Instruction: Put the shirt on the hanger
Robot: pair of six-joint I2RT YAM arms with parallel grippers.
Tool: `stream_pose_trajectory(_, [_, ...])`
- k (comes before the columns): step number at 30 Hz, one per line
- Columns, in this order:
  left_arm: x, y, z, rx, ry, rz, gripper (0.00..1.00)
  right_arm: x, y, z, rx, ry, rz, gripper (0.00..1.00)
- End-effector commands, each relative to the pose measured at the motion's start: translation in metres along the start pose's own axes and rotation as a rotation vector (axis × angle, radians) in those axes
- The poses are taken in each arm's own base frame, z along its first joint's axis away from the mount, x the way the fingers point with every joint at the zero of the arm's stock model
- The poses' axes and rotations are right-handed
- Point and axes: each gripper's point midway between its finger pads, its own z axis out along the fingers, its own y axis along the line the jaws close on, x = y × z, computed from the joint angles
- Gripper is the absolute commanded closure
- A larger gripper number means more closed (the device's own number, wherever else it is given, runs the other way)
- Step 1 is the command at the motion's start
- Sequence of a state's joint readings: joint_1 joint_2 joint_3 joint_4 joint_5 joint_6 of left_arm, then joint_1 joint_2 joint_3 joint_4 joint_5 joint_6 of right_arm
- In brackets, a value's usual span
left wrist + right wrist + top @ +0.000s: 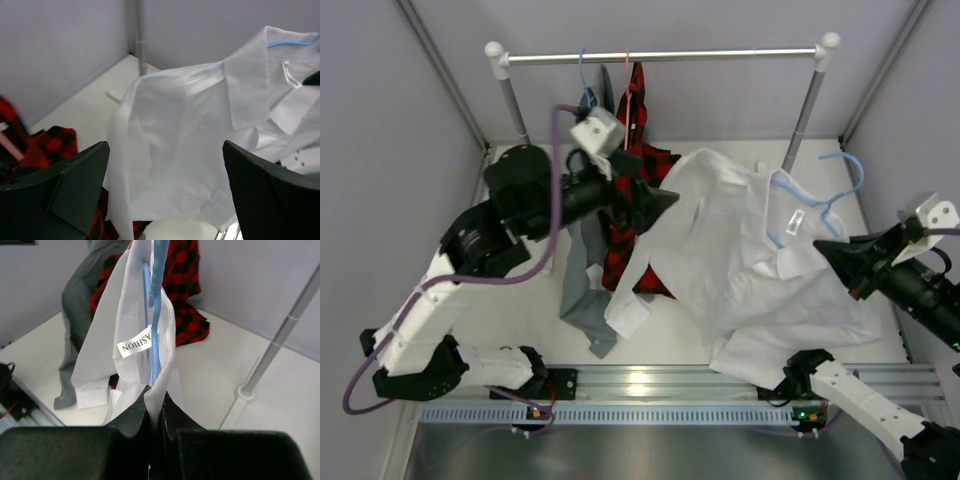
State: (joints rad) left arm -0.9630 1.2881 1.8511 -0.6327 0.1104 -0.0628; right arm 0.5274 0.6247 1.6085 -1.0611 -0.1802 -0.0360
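The white shirt [740, 260] hangs from my right gripper over the table's right half, its collar end lifted. The light blue wire hanger [823, 203] sits inside the collar, with its hook [856, 168] sticking out to the far right. My right gripper [827, 248] is shut on a fold of the collar [159, 387]. The hanger wire [157, 315] runs down into that fold beside a neck label [135, 342]. My left gripper [666, 200] hangs open at the shirt's left shoulder [180, 125], with nothing between its fingers [80, 185].
A clothes rail [660, 57] on two posts [808, 108] crosses the back. A red-and-black plaid shirt [632, 235] on a red hanger [627, 75] and a grey shirt [582, 290] on a blue hanger [584, 80] hang left of centre and drape onto the table under the white shirt's edge.
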Motion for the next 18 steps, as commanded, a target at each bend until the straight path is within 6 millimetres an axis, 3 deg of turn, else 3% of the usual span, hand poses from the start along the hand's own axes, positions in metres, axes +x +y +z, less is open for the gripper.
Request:
stream_pose_trajectory(1, [-0.057, 0.057, -0.079, -0.401, -0.243, -0.168, 0.02, -0.029, -0.047, 0.021, 0.255, -0.003, 0.079, 1.0])
stream_pose_trajectory(2, [-0.065, 0.059, -0.107, -0.426, -0.293, -0.179, 0.02, -0.033, -0.052, 0.028, 0.277, 0.003, 0.09, 1.0])
stream_pose_trajectory(3, [-0.062, 0.063, -0.119, -0.456, -0.303, -0.18, 0.02, -0.034, -0.057, 0.037, 0.301, 0.02, 0.1, 1.0])
stream_pose_trajectory(4, [-0.045, 0.075, -0.126, -0.529, -0.28, -0.168, 0.02, -0.036, -0.061, 0.055, 0.313, 0.047, 0.123, 1.0])
stream_pose_trajectory(5, [-0.044, 0.08, -0.149, -0.568, -0.31, -0.171, 0.02, -0.037, -0.065, 0.064, 0.328, 0.058, 0.139, 1.0])
stream_pose_trajectory(6, [-0.035, 0.088, -0.158, -0.621, -0.305, -0.165, 0.02, -0.041, -0.071, 0.072, 0.36, 0.054, 0.153, 1.0])
stream_pose_trajectory(7, [-0.024, 0.097, -0.165, -0.677, -0.285, -0.139, 0.02, -0.044, -0.075, 0.088, 0.372, 0.057, 0.176, 1.0])
stream_pose_trajectory(8, [0.002, 0.114, -0.168, -0.791, -0.23, -0.118, 0.02, -0.048, -0.079, 0.095, 0.392, 0.041, 0.188, 1.0])
stream_pose_trajectory(11, [0.035, 0.143, -0.187, -1.023, -0.168, -0.066, 0.02, -0.066, -0.099, 0.12, 0.482, -0.032, 0.224, 1.0])
stream_pose_trajectory(14, [0.043, 0.156, -0.199, -1.15, -0.163, -0.036, 0.02, -0.081, -0.11, 0.153, 0.505, -0.048, 0.219, 1.0])
stream_pose_trajectory(16, [0.038, 0.162, -0.203, -1.191, -0.206, -0.053, 0.02, -0.084, -0.12, 0.18, 0.535, -0.025, 0.203, 1.0])
stream_pose_trajectory(18, [0.037, 0.174, -0.212, -1.24, -0.207, -0.07, 0.02, -0.085, -0.128, 0.195, 0.567, -0.017, 0.196, 1.0])
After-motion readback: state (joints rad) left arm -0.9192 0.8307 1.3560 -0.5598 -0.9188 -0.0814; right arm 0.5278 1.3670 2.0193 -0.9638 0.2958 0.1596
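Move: The rail spot I'm taking the hanger hook to is roughly 37 cm ahead of my right hand, 8 cm to its left and 8 cm above, with the rack's right post straight ahead at the same distance. The hung plaid shirt is 35 cm ahead and some 37 cm left, lower down. From my left hand that rail spot is about 28 cm ahead, 26 cm right and slightly above; the white shirt's near sleeve edge is 5 cm ahead and 8 cm right. With hanger and white shirt still pinched in my shut right fingers, I swing them forward about 22 cm and slightly left to the rail, rising a little first, then dipping, while the hand turns some 30 degrees clockwise and tips down. My empty, open left hand clears away some 23 cm left, arcing up then down, turning about 60 degrees counter-clockwise to face forward. ##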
